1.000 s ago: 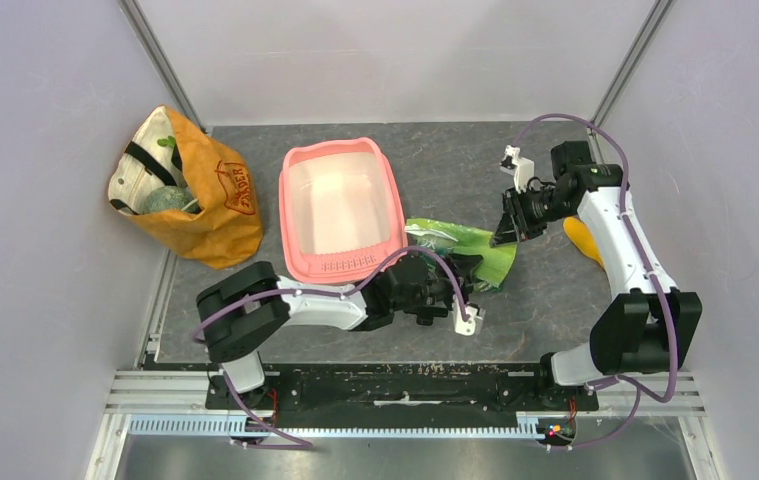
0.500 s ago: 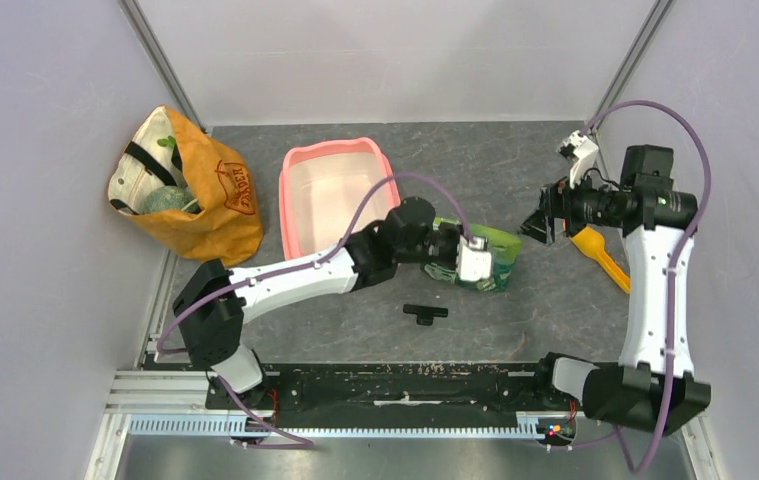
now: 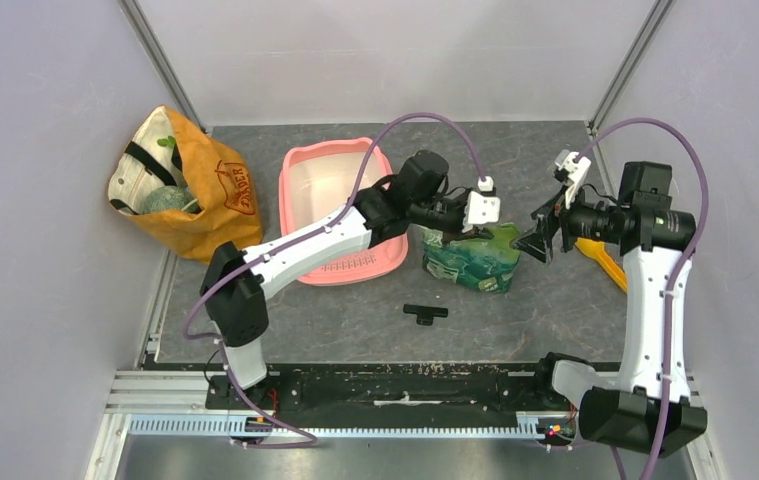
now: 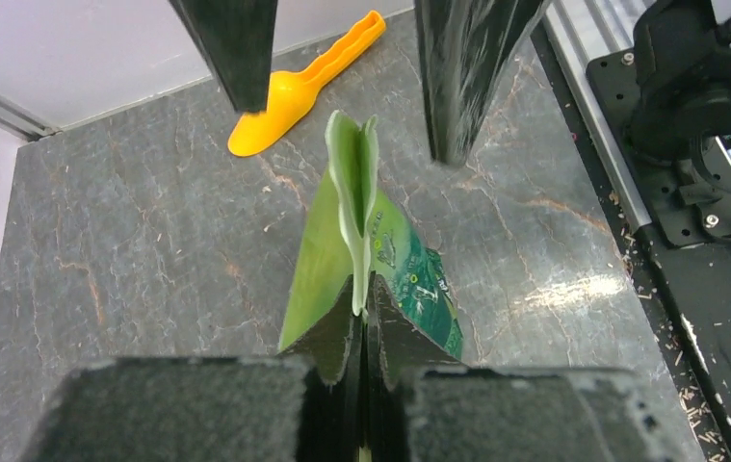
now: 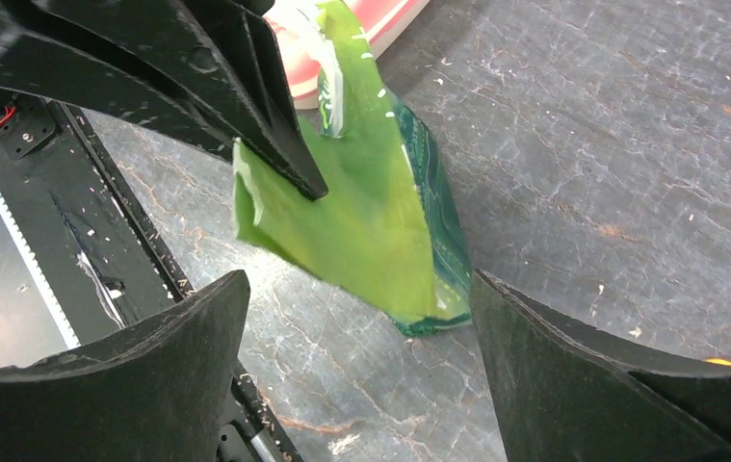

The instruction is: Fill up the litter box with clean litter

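Note:
The pink litter box (image 3: pixel 327 195) sits at the back middle of the table, its inside pale and bare; its corner shows in the right wrist view (image 5: pixel 395 12). No litter shows. My left gripper (image 3: pixel 455 215) is shut on the top edge of a glossy green foil bag (image 3: pixel 475 260) and holds it upright just right of the box. In the left wrist view the jaws (image 4: pixel 363 289) pinch the bag's folded top (image 4: pixel 342 231). My right gripper (image 3: pixel 540 240) is open and empty, just right of the bag. Its fingers (image 5: pixel 149 375) straddle the bag's end (image 5: pixel 371 221) without touching.
An orange scoop (image 3: pixel 600 258) lies behind the right gripper near the right wall, also in the left wrist view (image 4: pixel 294 91). An orange-tan fabric bag (image 3: pixel 190 195) stands at the far left. A small black part (image 3: pixel 425 313) lies on the grey table in front of the foil bag.
My left gripper has raised the green bag from lying flat to upright and moved it back beside the box. My right gripper swung out right, then came toward the bag.

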Controlling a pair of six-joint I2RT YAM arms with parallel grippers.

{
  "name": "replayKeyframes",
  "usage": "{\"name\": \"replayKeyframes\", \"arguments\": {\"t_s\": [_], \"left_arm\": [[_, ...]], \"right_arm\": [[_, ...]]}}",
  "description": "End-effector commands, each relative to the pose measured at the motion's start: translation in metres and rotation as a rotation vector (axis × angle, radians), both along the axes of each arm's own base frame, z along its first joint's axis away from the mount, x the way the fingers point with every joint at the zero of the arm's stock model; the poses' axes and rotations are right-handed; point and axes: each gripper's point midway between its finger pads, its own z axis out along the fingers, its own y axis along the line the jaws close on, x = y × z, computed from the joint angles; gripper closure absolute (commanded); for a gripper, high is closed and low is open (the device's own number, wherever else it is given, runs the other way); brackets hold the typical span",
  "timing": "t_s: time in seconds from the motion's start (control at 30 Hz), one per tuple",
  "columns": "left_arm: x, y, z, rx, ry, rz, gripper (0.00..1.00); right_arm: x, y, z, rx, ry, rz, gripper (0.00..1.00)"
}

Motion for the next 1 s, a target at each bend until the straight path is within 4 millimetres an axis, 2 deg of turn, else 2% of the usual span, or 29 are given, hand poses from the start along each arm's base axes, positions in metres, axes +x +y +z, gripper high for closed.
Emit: {"name": "replayKeyframes", "arguments": {"t_s": [0.0, 0.17, 0.27, 0.33, 0.43, 0.47, 0.53, 0.57, 0.6, 0.7, 0.87, 0.97], "left_arm": [[-0.012, -0.016, 0.049, -0.091, 0.060, -0.065, 0.98], [-0.008, -0.022, 0.061, -0.105, 0.089, -0.048, 0.98], [-0.009, -0.025, 0.069, -0.111, 0.133, -0.042, 0.98], [-0.010, -0.026, 0.074, -0.114, 0.166, -0.033, 0.98], [-0.011, -0.024, 0.078, -0.111, 0.202, -0.012, 0.98], [-0.010, -0.023, 0.079, -0.105, 0.215, 0.003, 0.94], [-0.005, -0.015, 0.080, -0.087, 0.232, 0.037, 0.65], [-0.002, -0.007, 0.078, -0.067, 0.232, 0.050, 0.52], [0.004, 0.002, 0.077, -0.054, 0.227, 0.071, 0.31], [0.027, 0.038, 0.057, -0.004, 0.208, 0.122, 0.18], [0.067, 0.091, 0.021, 0.044, 0.029, 0.237, 0.15], [0.073, 0.107, 0.005, 0.101, 0.064, 0.250, 0.17]], "right_arm": [[0.015, 0.004, -0.003, 0.028, -0.052, 0.087, 0.10], [0.014, 0.012, -0.012, 0.042, -0.040, 0.141, 0.20], [0.015, 0.011, -0.021, 0.032, -0.041, 0.141, 0.30], [0.016, 0.011, -0.026, 0.027, -0.044, 0.142, 0.42], [0.022, 0.010, -0.029, 0.028, -0.051, 0.124, 0.70], [0.024, 0.010, -0.030, 0.030, -0.053, 0.121, 0.81], [0.028, 0.010, -0.029, 0.039, -0.056, 0.120, 1.00], [0.028, 0.010, -0.028, 0.042, -0.057, 0.121, 1.00], [0.029, 0.010, -0.027, 0.048, -0.057, 0.125, 1.00], [0.028, 0.013, -0.025, 0.064, -0.063, 0.140, 1.00], [0.028, 0.015, -0.022, 0.072, -0.078, 0.154, 1.00], [0.029, 0.014, -0.022, 0.066, -0.081, 0.151, 1.00]]}}
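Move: The left fingers already pinch the litter bag's green top flap; its free right end sits about 4 cm to their right. From the open right hand, that end is some 2 cm ahead, 2 cm left and 5 cm below. Below the left hand, the bag's body is centred about 3 cm left and 16 cm down; the litter box is some 30 cm left and 13 cm ahead, the black clip about 12 cm left and 10 cm back. Lower the open right gripper about 4 cm and ease it a little forward, then shut it on the flap's right end and hold. Meanwhile raise the left gripper, still pinching, about 4 cm and slightly right; open it wide to let the flap go once the right has closed, then swing it some 11 cm left and 6 cm forward, sinking again and turning counter-clockwise, towards the left end of the bag's mouth. ##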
